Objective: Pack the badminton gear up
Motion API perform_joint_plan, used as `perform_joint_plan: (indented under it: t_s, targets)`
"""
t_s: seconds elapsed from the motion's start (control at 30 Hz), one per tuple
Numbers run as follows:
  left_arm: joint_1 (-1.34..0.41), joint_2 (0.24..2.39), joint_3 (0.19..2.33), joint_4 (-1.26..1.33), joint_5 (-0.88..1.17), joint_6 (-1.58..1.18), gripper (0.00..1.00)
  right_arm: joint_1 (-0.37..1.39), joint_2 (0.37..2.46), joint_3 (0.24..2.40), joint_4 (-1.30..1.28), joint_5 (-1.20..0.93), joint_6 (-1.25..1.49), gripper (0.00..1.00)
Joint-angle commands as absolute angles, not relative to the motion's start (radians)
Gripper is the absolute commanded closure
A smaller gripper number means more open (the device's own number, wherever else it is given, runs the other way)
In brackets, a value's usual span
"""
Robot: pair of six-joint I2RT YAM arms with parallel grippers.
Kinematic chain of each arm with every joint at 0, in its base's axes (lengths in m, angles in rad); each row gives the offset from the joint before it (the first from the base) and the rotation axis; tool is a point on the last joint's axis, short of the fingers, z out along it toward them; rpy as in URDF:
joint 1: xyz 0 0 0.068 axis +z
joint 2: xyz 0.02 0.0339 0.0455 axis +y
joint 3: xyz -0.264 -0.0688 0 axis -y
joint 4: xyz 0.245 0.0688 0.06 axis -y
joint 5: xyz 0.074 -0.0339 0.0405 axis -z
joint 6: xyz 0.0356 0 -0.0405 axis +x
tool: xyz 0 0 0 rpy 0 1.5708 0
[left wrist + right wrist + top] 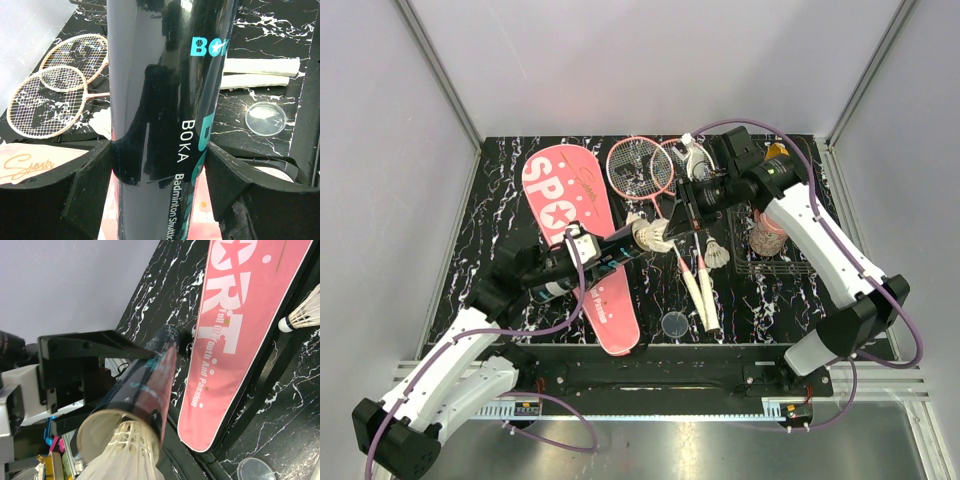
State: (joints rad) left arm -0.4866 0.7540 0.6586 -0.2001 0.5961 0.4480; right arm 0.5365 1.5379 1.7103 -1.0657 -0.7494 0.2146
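Observation:
My left gripper (582, 250) is shut on the black tube (590, 262), held well above the pink cover (565, 200); both pads press the tube (160, 100). A white shuttlecock (651, 237) sits nose-first in the tube's open mouth, its feathers (125, 455) sticking out. My right gripper (677, 226) is right at those feathers, with its fingers out of the right wrist view. Two pink rackets (640, 167) lie behind, their white handles (702, 290) pointing to the front. Another shuttlecock (717, 253) lies beside the handles, and a third (695, 155) lies beside the pink cover.
A clear round lid (674, 323) lies near the front edge. A small pinkish cup (769, 235) and a yellow disc (775, 152) are on the right, under and behind the right arm. Grey walls close in three sides.

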Motion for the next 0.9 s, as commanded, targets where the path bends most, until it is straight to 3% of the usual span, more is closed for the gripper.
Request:
perform_joint_plan:
  t_s: [0.0, 0.13, 0.27, 0.67, 0.87]
  targets:
    - [-0.491, 0.732, 0.657, -0.095, 0.647, 0.463, 1.00, 0.535, 1.554, 1.772, -1.028, -0.701, 0.221, 0.79]
    - [-0.491, 0.735, 0.666, -0.094, 0.647, 0.456, 1.00, 0.538, 1.557, 1.775, -1.009, -0.669, 0.227, 0.59]
    - [-0.491, 0.735, 0.667, -0.094, 0.649, 0.448, 1.00, 0.557, 1.557, 1.760, -0.965, -0.669, 0.245, 0.48]
    - [-0.491, 0.721, 0.670, -0.058, 0.607, 0.414, 1.00, 0.680, 1.565, 1.635, -0.735, -0.523, 0.414, 0.42]
    - [-0.491, 0.710, 0.661, -0.028, 0.606, 0.397, 1.00, 0.718, 1.572, 1.606, -0.651, -0.422, 0.485, 0.32]
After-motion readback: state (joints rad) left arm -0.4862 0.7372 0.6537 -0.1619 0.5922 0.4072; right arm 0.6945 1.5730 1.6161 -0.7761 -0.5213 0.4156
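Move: My left hand holds the tube. The shuttlecock, lodged in its mouth with the skirt sticking out, lies about 11 cm to that hand's right, 6 cm ahead and 5 cm above. From my right hand the shuttlecock is roughly 4 cm left, 1 back and 2 below, the tube mouth 6 left, 2 back and 3 below. Down on the table, some 25 cm lower, a loose shuttlecock sits 17 cm right and 2 back, the round lid 4 right and 25 back. I open my right fingers from nearly shut to about two-thirds wide, letting go of the shuttlecock's skirt while that hand edges some 2 cm forward. Then I carry the open hand about 5 cm left to the tube mouth, sinking 2 to 3 cm towards the end. My left hand keeps its grip on the tube, rising only about 1 cm. ##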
